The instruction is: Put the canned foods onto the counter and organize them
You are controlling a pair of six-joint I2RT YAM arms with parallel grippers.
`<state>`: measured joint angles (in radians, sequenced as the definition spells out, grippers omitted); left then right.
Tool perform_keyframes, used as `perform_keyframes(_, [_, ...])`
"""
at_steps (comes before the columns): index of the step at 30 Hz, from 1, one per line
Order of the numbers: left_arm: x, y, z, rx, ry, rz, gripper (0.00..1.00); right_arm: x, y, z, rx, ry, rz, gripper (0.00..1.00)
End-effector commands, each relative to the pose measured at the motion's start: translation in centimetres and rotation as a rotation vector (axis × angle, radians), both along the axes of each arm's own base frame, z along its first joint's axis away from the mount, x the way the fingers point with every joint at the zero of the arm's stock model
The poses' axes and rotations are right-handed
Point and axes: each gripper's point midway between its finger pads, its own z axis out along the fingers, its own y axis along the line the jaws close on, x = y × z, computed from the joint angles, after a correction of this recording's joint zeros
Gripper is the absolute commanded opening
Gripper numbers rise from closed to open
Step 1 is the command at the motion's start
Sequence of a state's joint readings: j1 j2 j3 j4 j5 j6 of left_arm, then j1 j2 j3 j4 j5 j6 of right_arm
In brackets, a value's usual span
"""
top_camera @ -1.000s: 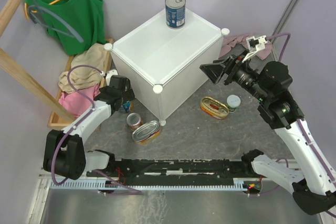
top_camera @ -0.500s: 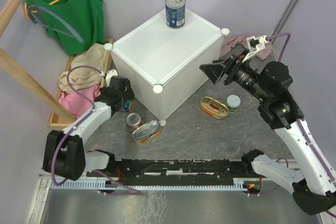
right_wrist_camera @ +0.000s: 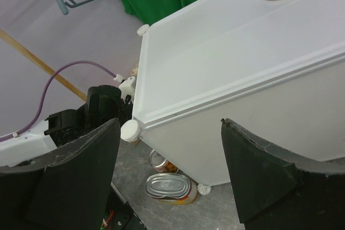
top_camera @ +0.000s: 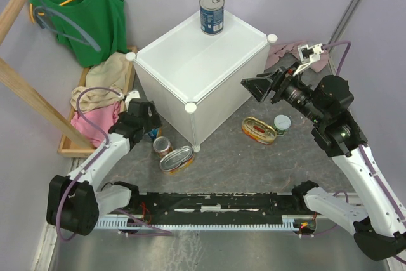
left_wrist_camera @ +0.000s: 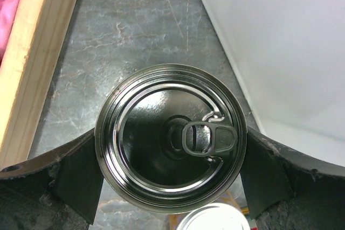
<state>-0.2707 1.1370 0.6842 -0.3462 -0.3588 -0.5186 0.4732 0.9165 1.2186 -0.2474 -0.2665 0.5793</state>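
A tall can with a silvery pull-tab lid (left_wrist_camera: 170,138) fills the left wrist view, and my left gripper (left_wrist_camera: 170,133) is shut on it, a pad against each side. This happens on the floor left of the counter (top_camera: 196,61), where the left gripper (top_camera: 143,120) hides most of the can. Another blue can (top_camera: 212,14) stands on the counter's far corner. A small orange-red can (top_camera: 162,146) and an oval tin (top_camera: 177,159) lie by the counter's near corner. A second oval tin (top_camera: 259,130) and a green-white can (top_camera: 282,123) lie to the right. My right gripper (top_camera: 254,85) hangs open and empty beside the counter.
A wooden rack (top_camera: 70,141) with pink and beige clothes stands just left of the left arm, and a green top (top_camera: 89,11) hangs above it. A crumpled cloth (top_camera: 288,52) lies behind the right gripper. The counter's white wall (left_wrist_camera: 280,52) is close to the held can.
The left jaws have closed in onto the tall can, and the left arm has drawn slightly toward the near side. The right arm has not moved.
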Motion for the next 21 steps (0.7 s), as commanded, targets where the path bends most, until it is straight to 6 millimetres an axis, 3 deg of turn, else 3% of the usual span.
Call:
perform_keyframes(1, [1.2,0.0,4.6,-0.054,-0.162,0.046,0.03,-0.8,0.0,1.6,0.032,-0.054,0.016,0.84])
perform_keyframes(9, [0.2,0.6,8.7,-0.081,-0.252,0.077,0.03,-0.8,-0.1,1.8,0.032,-0.055,0.015,0.84])
perform_keyframes(21, [-1.1,1.0,16.7,-0.145,-0.437,0.084,0.03,-0.1,-0.1,1.3,0.021,-0.043,-0.004,0.84])
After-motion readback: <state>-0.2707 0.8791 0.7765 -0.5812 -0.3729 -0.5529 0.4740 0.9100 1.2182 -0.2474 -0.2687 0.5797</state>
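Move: The left gripper already holds the tall can upright, low beside the counter (white box). The middle of the counter's top lies about 18 cm ahead of this hand, 17 cm to its right and some 17 cm above it. The small can stands about 5 cm back and 4 cm right, the oval can roughly 9 cm back and 9 cm right, both some 7 cm below. From the idle right hand, the counter's top is about 22 cm ahead, 15 cm left and 16 cm down. Lift the left gripper about 7 cm with the tall can kept pinched between its fingers. Start by drawing back some 3 cm towards your base, drifting a touch left, away from the counter's side, then turn the motion into a quickening, nearly straight rise, letting the fingers tip up slightly near the end; don't change the grip. ##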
